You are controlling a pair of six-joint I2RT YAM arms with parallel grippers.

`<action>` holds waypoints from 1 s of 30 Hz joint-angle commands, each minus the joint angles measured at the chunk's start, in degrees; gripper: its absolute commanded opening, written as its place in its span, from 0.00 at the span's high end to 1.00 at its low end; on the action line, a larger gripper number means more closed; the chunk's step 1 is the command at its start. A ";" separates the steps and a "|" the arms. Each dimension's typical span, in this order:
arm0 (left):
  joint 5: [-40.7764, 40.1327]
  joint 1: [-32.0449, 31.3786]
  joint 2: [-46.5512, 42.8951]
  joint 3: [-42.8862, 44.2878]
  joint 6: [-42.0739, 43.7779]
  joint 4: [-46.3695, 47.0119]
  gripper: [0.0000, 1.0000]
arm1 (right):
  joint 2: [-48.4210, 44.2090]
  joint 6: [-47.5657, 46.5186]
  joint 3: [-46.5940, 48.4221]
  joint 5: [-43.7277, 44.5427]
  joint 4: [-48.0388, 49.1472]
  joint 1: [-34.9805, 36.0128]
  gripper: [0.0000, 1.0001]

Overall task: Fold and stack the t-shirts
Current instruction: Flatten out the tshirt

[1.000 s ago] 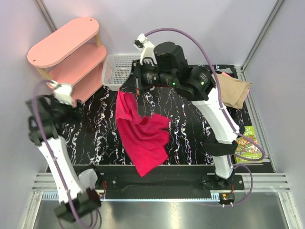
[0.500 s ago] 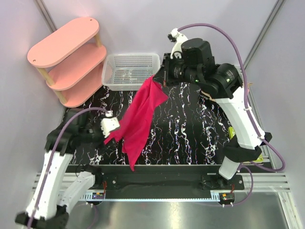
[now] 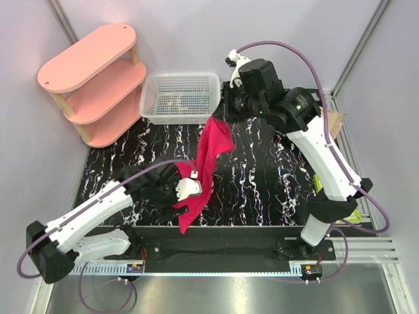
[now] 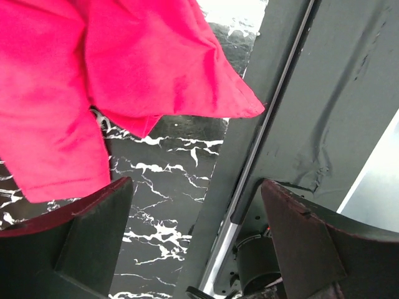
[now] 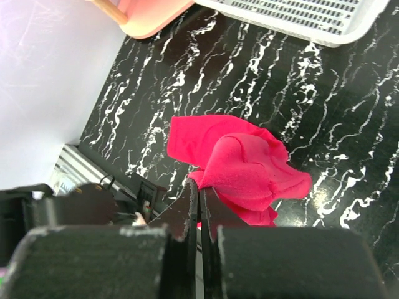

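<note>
The crimson-pink t-shirt [image 3: 204,160] hangs in a long bunch over the black marbled table [image 3: 262,176]. My right gripper [image 3: 221,119] holds its top end. In the right wrist view the gripper [image 5: 199,184] is shut, with the cloth [image 5: 249,165] bulging out at its tips. My left gripper [image 3: 183,195] is low beside the shirt's bottom end, near the table's front edge. In the left wrist view it [image 4: 196,187] stands wide open with nothing between its fingers. The shirt's hem [image 4: 124,75] hangs just beyond them. A tan t-shirt [image 3: 336,121] peeks out behind the right arm.
A white mesh basket [image 3: 180,97] stands at the back of the table, with a pink three-tier shelf [image 3: 91,78] to its left. A green printed sheet [image 3: 354,213] lies at the right edge. A dark rail [image 4: 312,112] runs along the table's front.
My left arm has swung in from the far left to the shirt's lower end, with its jaws opening wider. The right gripper has moved right with the shirt, which now hangs narrower.
</note>
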 commanded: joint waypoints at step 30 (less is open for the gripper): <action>-9.73 -18.03 29.95 -3.82 -6.74 15.26 0.14 | -7.61 -0.52 -8.79 -5.75 5.62 -10.78 1.00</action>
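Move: From the open left gripper, the t-shirt's near corner lies about 4 cm back, 4 cm to the right and some 12 cm below, on the table's front edge. The shirt's side flap is roughly 14 cm ahead, at table height. From the right gripper, already pinching the shirt's top end, that corner is about 20 cm back, 9 cm left and 40 cm below; the white basket stands some 25 cm ahead, 10 cm left and 36 cm below. Sink the left gripper about 11 cm towards the t-shirt's near corner, edging right on the way and tilting some 20 degrees until its fingers point straight down, wide open over the tail of cloth. Keep the shirt pinched in the shut right fingers and carry it about 5 cm right and 3 cm forward, dropping slightly. ##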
